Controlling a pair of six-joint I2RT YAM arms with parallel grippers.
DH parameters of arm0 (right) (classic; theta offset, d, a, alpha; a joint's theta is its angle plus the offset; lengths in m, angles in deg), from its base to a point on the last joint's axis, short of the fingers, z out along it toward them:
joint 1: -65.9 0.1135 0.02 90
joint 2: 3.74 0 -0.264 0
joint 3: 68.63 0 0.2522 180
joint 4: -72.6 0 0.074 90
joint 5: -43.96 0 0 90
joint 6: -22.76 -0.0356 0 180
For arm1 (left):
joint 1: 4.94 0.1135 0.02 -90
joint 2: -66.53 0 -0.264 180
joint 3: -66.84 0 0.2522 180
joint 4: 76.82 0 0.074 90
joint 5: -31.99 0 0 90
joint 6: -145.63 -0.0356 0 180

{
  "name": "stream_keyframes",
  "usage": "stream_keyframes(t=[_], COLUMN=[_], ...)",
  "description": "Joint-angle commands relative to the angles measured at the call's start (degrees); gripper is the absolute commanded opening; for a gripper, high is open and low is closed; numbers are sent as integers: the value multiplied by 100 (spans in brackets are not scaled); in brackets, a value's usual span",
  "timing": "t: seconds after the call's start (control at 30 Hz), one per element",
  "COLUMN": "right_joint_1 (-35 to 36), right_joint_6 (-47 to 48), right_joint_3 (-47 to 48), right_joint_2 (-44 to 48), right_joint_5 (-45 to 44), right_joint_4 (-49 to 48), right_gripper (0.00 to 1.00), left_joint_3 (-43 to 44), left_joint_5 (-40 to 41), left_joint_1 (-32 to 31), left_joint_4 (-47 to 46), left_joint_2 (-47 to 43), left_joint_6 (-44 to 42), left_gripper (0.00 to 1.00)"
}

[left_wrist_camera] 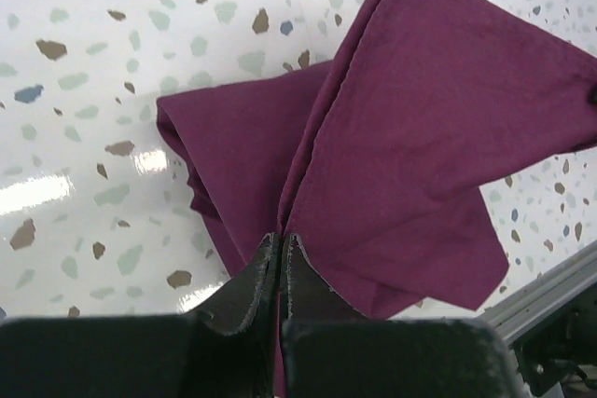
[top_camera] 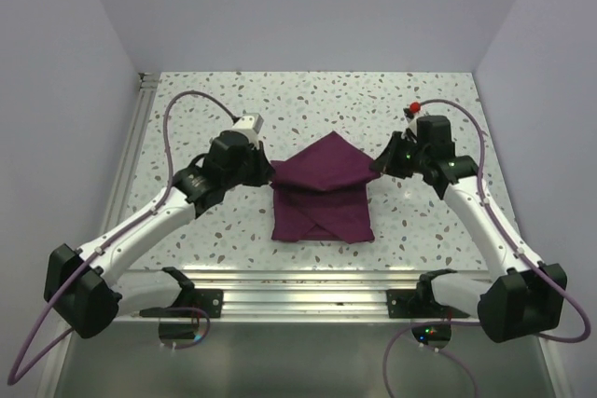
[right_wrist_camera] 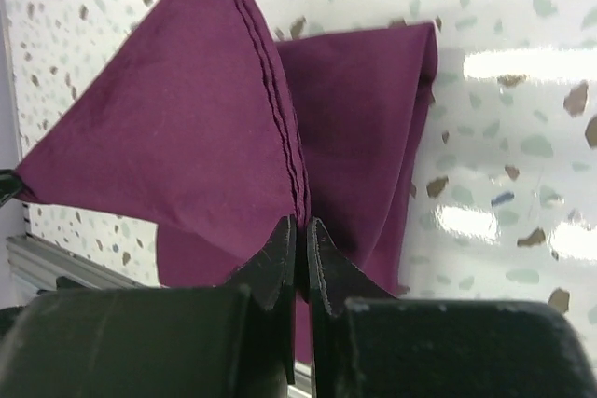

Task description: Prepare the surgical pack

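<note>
The surgical pack (top_camera: 322, 195) is a plum-maroon fabric drape, partly folded, in the middle of the speckled table. Its far flap is raised into a triangle whose tip points away from the arms. My left gripper (top_camera: 268, 171) pinches the flap's left corner, and in the left wrist view the jaws (left_wrist_camera: 281, 240) are shut on a fold of the drape (left_wrist_camera: 420, 128). My right gripper (top_camera: 378, 167) holds the opposite corner. In the right wrist view its jaws (right_wrist_camera: 300, 226) are shut on the layered edge of the drape (right_wrist_camera: 187, 128). The lower part of the pack lies flat on the table.
A metal rail (top_camera: 298, 288) runs along the table's near edge, holding both arm bases. Another rail (top_camera: 131, 160) lines the left side. White walls close in the back and sides. A red button (top_camera: 414, 106) sits on top of the right arm.
</note>
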Motion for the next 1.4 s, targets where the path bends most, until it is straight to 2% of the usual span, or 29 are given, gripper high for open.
stream_keyframes(t=[0.0, 0.2, 0.5, 0.77, 0.87, 0.9, 0.93, 0.97, 1.0, 1.07, 1.13, 1.17, 1.27, 1.37], right_joint_1=[51, 78, 69, 174, 218, 210, 201, 209, 209, 210, 209, 201, 201, 227], right_joint_6=[94, 59, 112, -151, -239, -231, -231, -231, -231, -231, -257, -275, -284, -310], right_joint_3=[-426, -1112, -1587, -2203, -2212, -2203, -2194, -2177, -2168, -2159, -2185, -2220, -2273, -2273], right_joint_2=[235, 455, 737, 702, 667, 632, 622, 614, 614, 657, 736, 763, 824, 1226], right_joint_5=[1, 10, 1, -165, -464, -509, -500, -492, -518, -553, -544, -457, -272, -245], right_joint_4=[419, 507, 788, 481, 480, 489, 472, 454, 446, 410, 314, 279, 156, 155], right_gripper=[0, 0, 0, 0, 12, 26, 31, 34, 38, 39, 45, 48, 49, 58], left_joint_3=[-268, -962, -1577, -2194, -2229, -2246, -2238, -2238, -2255, -2282, -2326, -2343, -2448, -2606], left_joint_5=[46, 310, 406, 152, 169, 195, 222, 396, 485, 775, 951, 1073, 1206, 1425], left_joint_1=[-245, -580, -668, -729, -834, -861, -914, -1045, -1115, -1300, -1397, -1458, -1581, -1870], left_joint_4=[319, 310, 556, 20, -94, -120, -103, -94, -77, -42, 55, 81, 117, 38], left_joint_2=[-237, -351, -764, -668, -563, -554, -589, -641, -781, -984, -1281, -1370, -1634, -1802], left_joint_6=[443, 847, 1138, 1322, 1375, 1428, 1463, 1507, 1577, 1691, 1841, 1885, 2061, 2376], left_gripper=[0, 0, 0, 0, 0, 2, 8, 22, 28, 43, 50, 63, 70, 72])
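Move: Behind and below the left fingers, which hold the left end of the raised cloth edge, lies the folded cloth's near-left corner, about 13 cm back, 13 cm down and level sideways. The far-left corner is about 7 cm ahead and 1 cm left, as low. For the right hand, the near-right corner lies some 14 cm back, 1 cm right and 13 cm down; the pointed flap is about 15 cm ahead and 12 cm left, also low. Drawing back towards the base and sinking together, both hands carry the pinched cloth edge about 10 cm back and 12 cm down onto the folded cloth's near part, fingers tipping some 20 degrees further downward. Both then open and let go; the left backs off a little and rises about 2.5 cm, while the right stays low and nearly still. ##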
